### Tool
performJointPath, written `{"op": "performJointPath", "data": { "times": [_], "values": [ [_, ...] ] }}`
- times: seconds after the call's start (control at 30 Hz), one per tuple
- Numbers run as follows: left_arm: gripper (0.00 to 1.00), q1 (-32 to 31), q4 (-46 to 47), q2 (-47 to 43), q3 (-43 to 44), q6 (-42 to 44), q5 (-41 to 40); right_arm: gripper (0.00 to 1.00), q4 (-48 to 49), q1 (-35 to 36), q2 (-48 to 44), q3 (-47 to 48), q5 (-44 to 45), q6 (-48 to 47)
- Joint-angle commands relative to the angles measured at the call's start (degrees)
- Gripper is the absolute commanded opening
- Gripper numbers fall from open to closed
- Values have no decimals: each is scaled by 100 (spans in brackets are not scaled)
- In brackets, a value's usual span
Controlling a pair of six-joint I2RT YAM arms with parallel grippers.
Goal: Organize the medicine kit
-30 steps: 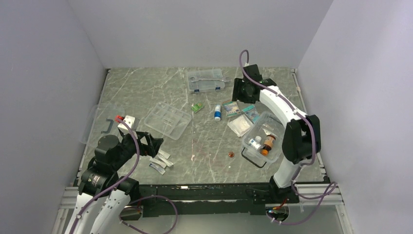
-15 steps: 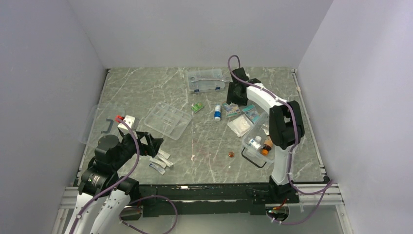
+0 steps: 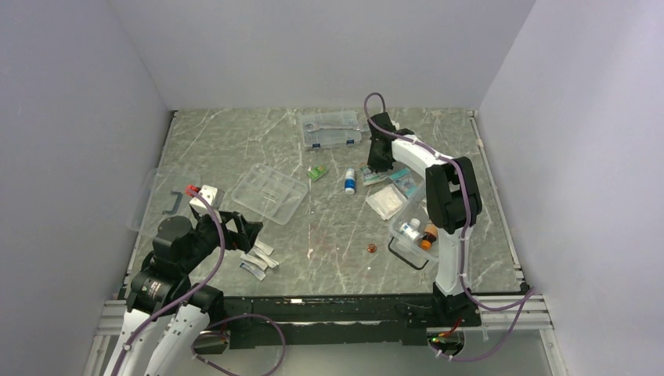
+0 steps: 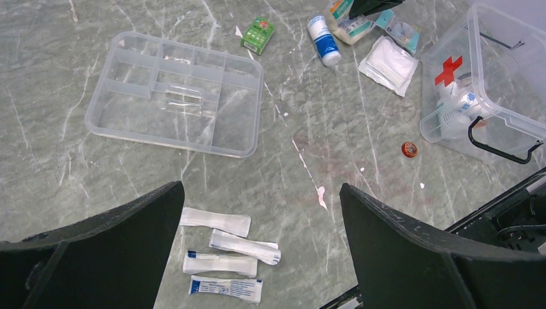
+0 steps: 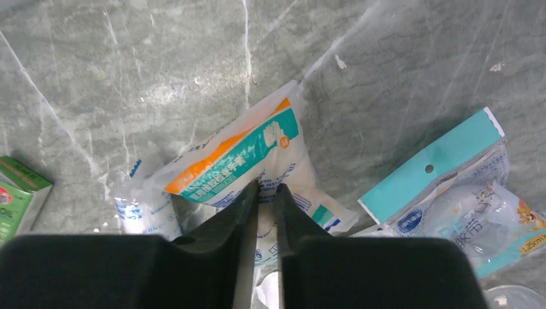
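Note:
The clear medicine box [image 3: 429, 205] with a red cross [image 4: 449, 69] stands at the right, with small bottles inside. Its black-handled lid [image 3: 160, 200] lies far left. The clear divided tray [image 3: 270, 193] lies left of centre, also in the left wrist view [image 4: 174, 93]. My right gripper [image 3: 378, 166] is down on the packet pile and shut on an orange-and-teal glove packet [image 5: 244, 154], pinched between the fingertips [image 5: 267, 190]. My left gripper [image 3: 247, 231] is open and empty above several white strip packets [image 4: 225, 251].
A white bottle with a blue label [image 3: 350, 181], a green box [image 3: 316, 173], a gauze packet [image 3: 385, 201], a teal-headed packet [image 5: 451, 187] and a red cap [image 3: 371, 248] lie on the table. A clear tool case [image 3: 330, 129] sits at the back.
My right arm has swung left and come down from the back of the table onto the packet pile. The left arm has not moved.

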Motion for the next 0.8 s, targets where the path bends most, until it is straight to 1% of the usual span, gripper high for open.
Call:
{"op": "performJointPath", "data": {
  "times": [0.0,0.03,0.2,0.43,0.63,0.77],
  "values": [
    [99,1,68,51,190,-11,-6,6,98,52,-74,81,77,34],
    [99,2,64,45,190,-11,-1,0,90,59,-128,84,101,21],
    [99,2,68,44,190,-20,-16,0,33,164,-510,205,202,-50],
    [99,2,68,21,190,-24,-26,0,-197,235,-1317,407,290,-321],
    [99,2,76,-8,181,-27,28,0,-156,261,-2263,-127,487,-770],
    [99,2,85,-64,179,-29,48,0,-339,272,-2894,-401,650,-1175]
  ]
}}
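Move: The right hand is already down on the glove packet, whose middle lies right at its fingertips, about 1 cm below and barely a centimetre ahead. The blue-and-white bottle lies about 8 cm to that hand's left and 3 cm back, the teal-topped packet some 8 cm right and 3 cm back, and the white gauze pad roughly 3 cm right and 9 cm back. From the idle left hand, the glove packet is about 27 cm ahead, 36 cm right and 20 cm lower. The right hand's fingers, already most of the way closed, shut fully and pinch the soft glove packet near its middle while the hand stays almost in place just above the table. It then lifts, slowly for the first half and fast after that, about 17 cm nearly straight up away from the table, easing back only a couple of centimetres at the end, with the fingertips tilting forward and up some 20 degrees while the pinch holds. ##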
